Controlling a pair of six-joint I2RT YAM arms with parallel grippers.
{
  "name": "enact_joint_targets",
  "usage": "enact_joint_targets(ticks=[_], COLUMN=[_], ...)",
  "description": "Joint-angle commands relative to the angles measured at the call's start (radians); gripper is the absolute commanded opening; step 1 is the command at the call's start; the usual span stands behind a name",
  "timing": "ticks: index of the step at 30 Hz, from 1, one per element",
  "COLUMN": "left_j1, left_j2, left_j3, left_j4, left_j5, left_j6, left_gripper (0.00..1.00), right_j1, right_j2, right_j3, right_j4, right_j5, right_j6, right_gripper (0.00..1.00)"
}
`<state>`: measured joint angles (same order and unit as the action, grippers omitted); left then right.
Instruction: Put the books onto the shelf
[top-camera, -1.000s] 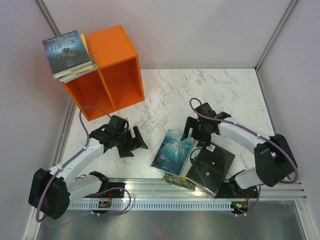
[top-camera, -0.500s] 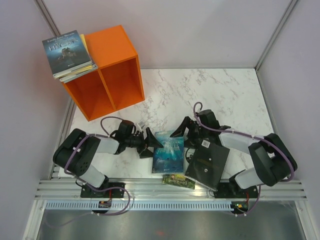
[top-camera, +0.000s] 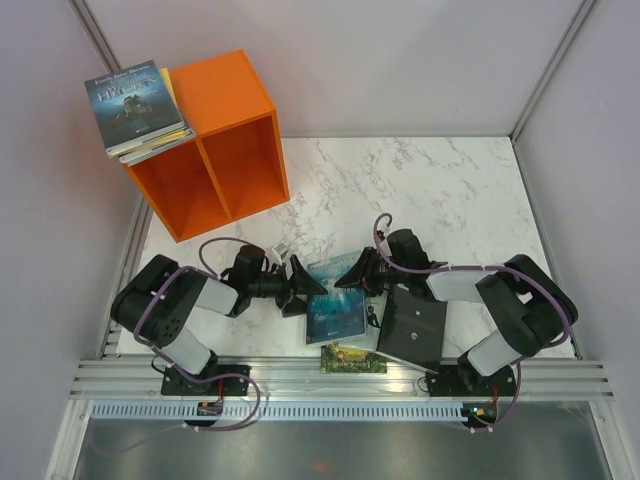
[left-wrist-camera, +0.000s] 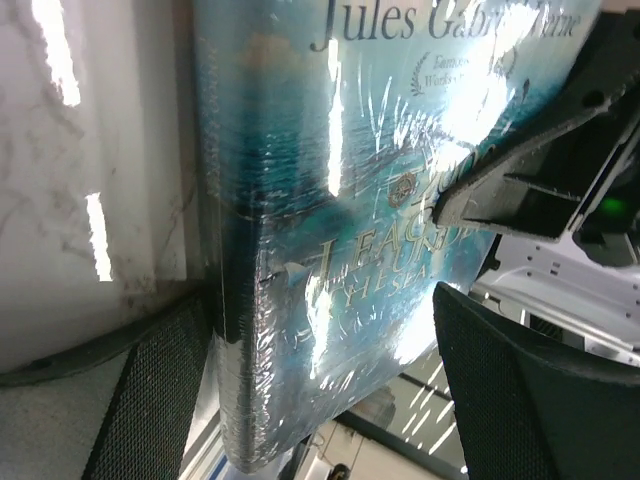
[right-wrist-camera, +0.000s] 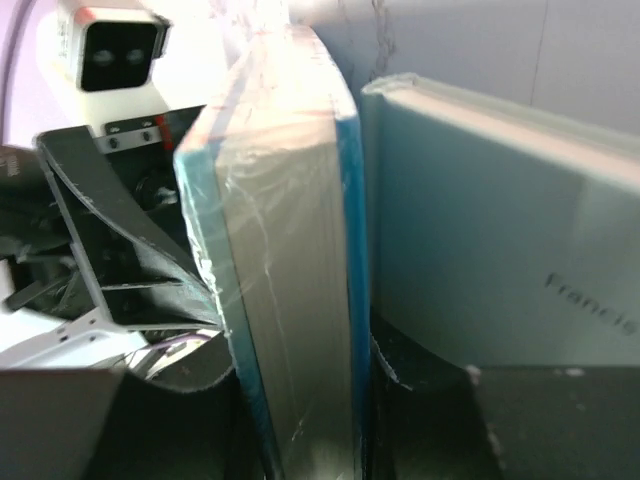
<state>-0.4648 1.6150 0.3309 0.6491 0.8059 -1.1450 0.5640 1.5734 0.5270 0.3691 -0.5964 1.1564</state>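
A teal book (top-camera: 338, 300) stands tilted up on one edge at the table's front centre. My right gripper (top-camera: 362, 273) is shut on its right edge, and the page edges (right-wrist-camera: 290, 300) fill the space between the jaws. My left gripper (top-camera: 300, 285) is open around the book's spine side (left-wrist-camera: 330, 250). Its left finger (left-wrist-camera: 150, 400) is beside the spine and its right finger (left-wrist-camera: 530, 400) stands off the cover. The orange shelf (top-camera: 240, 165) is at the back left with a stack of books (top-camera: 135, 105) on top.
A black book (top-camera: 412, 328) lies just right of the teal one. A green-gold book (top-camera: 352, 358) lies at the table's front edge. A pale grey cover (right-wrist-camera: 500, 260) sits close beside my right gripper. White walls enclose the marble table (top-camera: 420, 185).
My right gripper has closed on the teal book's right edge and tipped it up. The left arm swung in to the book's left side and stays open there.
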Motion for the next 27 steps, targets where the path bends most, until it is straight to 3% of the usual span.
enact_joint_targets(ticks=[1,5,8,13,17,22,27], left_j1=[-0.002,0.026,0.110,0.257,0.268,0.268,0.268], left_j2=[-0.113,-0.268,-0.366,-0.475,-0.504,-0.527,-0.561], left_j3=[0.019,0.054,0.042,0.016,0.063,0.077,0.059], left_j4=[-0.130,-0.302,-0.313,-0.322,-0.411,-0.422,-0.260], left_j5=[-0.065,-0.108,-0.073,-0.017,-0.031,-0.060,-0.024], left_j6=[-0.001,0.060,0.038,0.031,0.089,0.088,-0.028], left_gripper=[0.91,0.92,0.93,0.93,0.93,0.93,0.93], right_j1=[0.019,0.019,0.008,-0.029,-0.029,-0.029,-0.024], right_j2=[-0.048,-0.111,-0.139,-0.073,-0.018,0.020,0.033], right_j3=[0.040,0.126,0.185,0.229,0.335,0.346,0.334], right_j4=[-0.277,-0.364,-0.342,0.086,0.157,0.365,0.415], right_j5=[0.110,0.122,0.071,-0.169,-0.243,-0.293,-0.301], right_j6=[-0.073,-0.122,-0.095,0.219,0.295,0.465,0.499], right_gripper=[0.03,0.00,0.00,0.00,0.00,0.00,0.00])
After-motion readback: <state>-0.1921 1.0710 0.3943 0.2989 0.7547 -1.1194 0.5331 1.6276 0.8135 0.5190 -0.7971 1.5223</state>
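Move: The blue Verne book is already pinched by the right fingers, its middle about 5 cm left and 6 cm back of that hand. From the open left hand the same middle lies some 7 cm right and level fore-and-aft. The orange shelf stands roughly 25 cm ahead and 38 cm left of the right hand. Measured from the right hand, the white Gatsby book is 3 cm right and 8 cm back, and the black book 14 cm right, 12 cm back, both about 4 cm lower. The right fingers keep their pinch on the blue book and lift it about 13 cm, also carrying it some 5 cm forward and 5 cm left towards the shelf, tipping upward about 20 degrees. The left hand goes with it, fingers still wide open astride the spine edge, rising about 11 cm while shifting roughly 6 cm forward and 6 cm left and turning some 20 degrees counter-clockwise. ##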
